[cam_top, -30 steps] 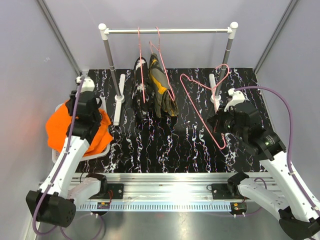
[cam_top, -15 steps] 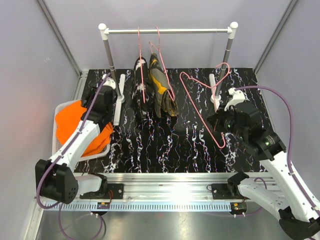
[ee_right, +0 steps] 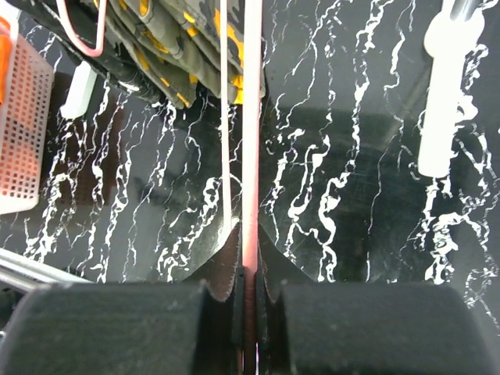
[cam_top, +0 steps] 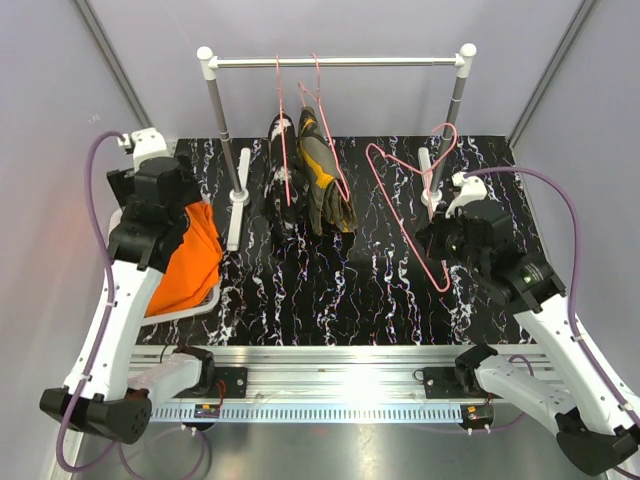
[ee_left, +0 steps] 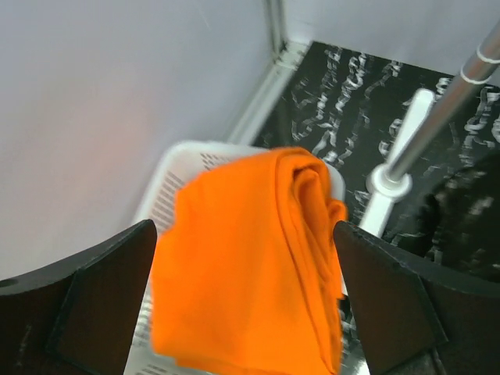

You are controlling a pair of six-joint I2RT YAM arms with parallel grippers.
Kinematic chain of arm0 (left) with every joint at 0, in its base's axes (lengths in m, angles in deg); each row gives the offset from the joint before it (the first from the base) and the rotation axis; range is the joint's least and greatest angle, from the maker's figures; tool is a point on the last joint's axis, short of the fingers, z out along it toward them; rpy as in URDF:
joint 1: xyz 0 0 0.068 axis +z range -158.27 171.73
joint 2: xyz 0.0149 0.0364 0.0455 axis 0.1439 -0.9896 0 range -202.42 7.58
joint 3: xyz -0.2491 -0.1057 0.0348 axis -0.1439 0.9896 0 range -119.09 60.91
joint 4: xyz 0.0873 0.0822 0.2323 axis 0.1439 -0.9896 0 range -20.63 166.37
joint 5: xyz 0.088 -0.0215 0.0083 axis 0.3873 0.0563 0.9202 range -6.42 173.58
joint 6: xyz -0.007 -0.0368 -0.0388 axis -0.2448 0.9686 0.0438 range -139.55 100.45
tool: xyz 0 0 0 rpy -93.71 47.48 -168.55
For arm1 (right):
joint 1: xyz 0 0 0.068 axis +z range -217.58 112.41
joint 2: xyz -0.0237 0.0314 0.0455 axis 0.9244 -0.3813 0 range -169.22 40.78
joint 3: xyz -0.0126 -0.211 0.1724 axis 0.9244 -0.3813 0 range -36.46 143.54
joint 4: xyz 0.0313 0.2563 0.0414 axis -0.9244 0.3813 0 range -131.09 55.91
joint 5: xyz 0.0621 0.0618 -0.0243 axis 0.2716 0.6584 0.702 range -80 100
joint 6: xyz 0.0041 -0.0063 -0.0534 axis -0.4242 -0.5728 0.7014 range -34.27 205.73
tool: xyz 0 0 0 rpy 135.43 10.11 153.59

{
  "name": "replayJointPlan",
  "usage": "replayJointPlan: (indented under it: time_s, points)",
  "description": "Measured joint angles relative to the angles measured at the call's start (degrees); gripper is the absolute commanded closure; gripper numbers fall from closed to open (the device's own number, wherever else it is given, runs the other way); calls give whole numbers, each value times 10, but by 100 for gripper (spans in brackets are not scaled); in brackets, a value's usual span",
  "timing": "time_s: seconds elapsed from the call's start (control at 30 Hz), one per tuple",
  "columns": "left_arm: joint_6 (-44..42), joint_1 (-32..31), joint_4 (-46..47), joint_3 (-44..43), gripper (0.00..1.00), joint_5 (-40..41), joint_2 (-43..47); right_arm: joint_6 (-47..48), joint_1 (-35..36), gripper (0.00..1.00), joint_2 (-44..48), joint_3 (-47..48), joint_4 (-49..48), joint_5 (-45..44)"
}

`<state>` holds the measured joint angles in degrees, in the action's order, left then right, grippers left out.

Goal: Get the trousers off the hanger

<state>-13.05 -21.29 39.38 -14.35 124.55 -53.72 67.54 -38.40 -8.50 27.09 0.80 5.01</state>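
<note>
The bright orange trousers (cam_top: 185,262) lie in the white basket (cam_top: 200,300), draped over its right rim. My left gripper (cam_top: 160,230) hovers above them, open and empty. In the left wrist view its fingers (ee_left: 86,305) stand wide apart over the orange cloth (ee_left: 250,266). The dark olive trousers (cam_top: 322,180) and the black speckled trousers (cam_top: 280,170) hang on pink hangers from the rail (cam_top: 335,62). My right gripper (cam_top: 442,242) is shut on an empty pink hanger (cam_top: 400,215). The wrist view shows its rod (ee_right: 251,141) pinched at the gripper (ee_right: 250,250).
The rack's two posts (cam_top: 225,130) stand on white feet (cam_top: 237,210) on the black marbled table (cam_top: 330,290). The basket sits at the table's left edge beside the grey wall (ee_left: 117,94). The right post (cam_top: 452,110) is just behind the held hanger.
My left arm swung from near the rack's left post back to the left, above the basket. The orange trousers now hang further over the basket's right side. The right gripper still holds the hanger.
</note>
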Motion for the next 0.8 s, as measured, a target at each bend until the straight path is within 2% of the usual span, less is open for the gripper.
replayJointPlan:
  time_s: [0.1, 0.3, 0.43, 0.53, 0.57, 0.6, 0.67, 0.7, 0.8]
  points:
    - [77, 48, -31, 15, 7, -60, -20, 6, 0, 100, -7, 9, 0, -6]
    - [182, 160, -44, 26, 12, -203, -206, 15, 0, 100, -5, 27, -3, -13]
    - [230, 195, -42, 46, 14, -247, -297, 16, 0, 100, -5, 28, -3, -11]
    - [261, 199, -13, 67, 37, -260, -347, 18, 0, 100, -5, 28, -3, -10]
    - [269, 201, -2, 73, 48, -264, -355, 19, 0, 100, -5, 28, -3, -10]
    - [278, 203, 10, 80, 67, -272, -364, 19, 0, 100, -6, 29, -3, -10]
    - [288, 205, 34, 100, 73, -282, -374, 21, 0, 100, -8, 34, -2, -10]
    - [290, 205, 44, 110, 81, -283, -375, 22, 0, 100, -10, 38, -1, -10]
    - [289, 205, 50, 116, 88, -283, -372, 26, 0, 100, -12, 50, -2, -12]
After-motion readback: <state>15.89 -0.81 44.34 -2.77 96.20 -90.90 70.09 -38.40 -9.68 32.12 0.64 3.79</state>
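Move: The orange trousers lie loosely in the white basket almost straight under the open left hand, their middle about 30 cm below it and 2 cm to its left. The basket's middle is some 6 cm left and 2 cm back of that hand, 29 cm down; the white rack foot bar lies about 13 cm ahead and 13 cm right, 33 cm down. From the right hand the trousers are roughly 60 cm left, 7 cm ahead and 24 cm down. The orange trousers are gone after again: the left hand drops fast, about 30 cm down into the basket and some 5 cm forward, its fingers swinging over to point mostly down. As the drop slows they close from wide open and pinch a fold of the cloth near the basket's far right part. The right hand keeps its grip on the emptied hanger and lifts it about 3 cm. ##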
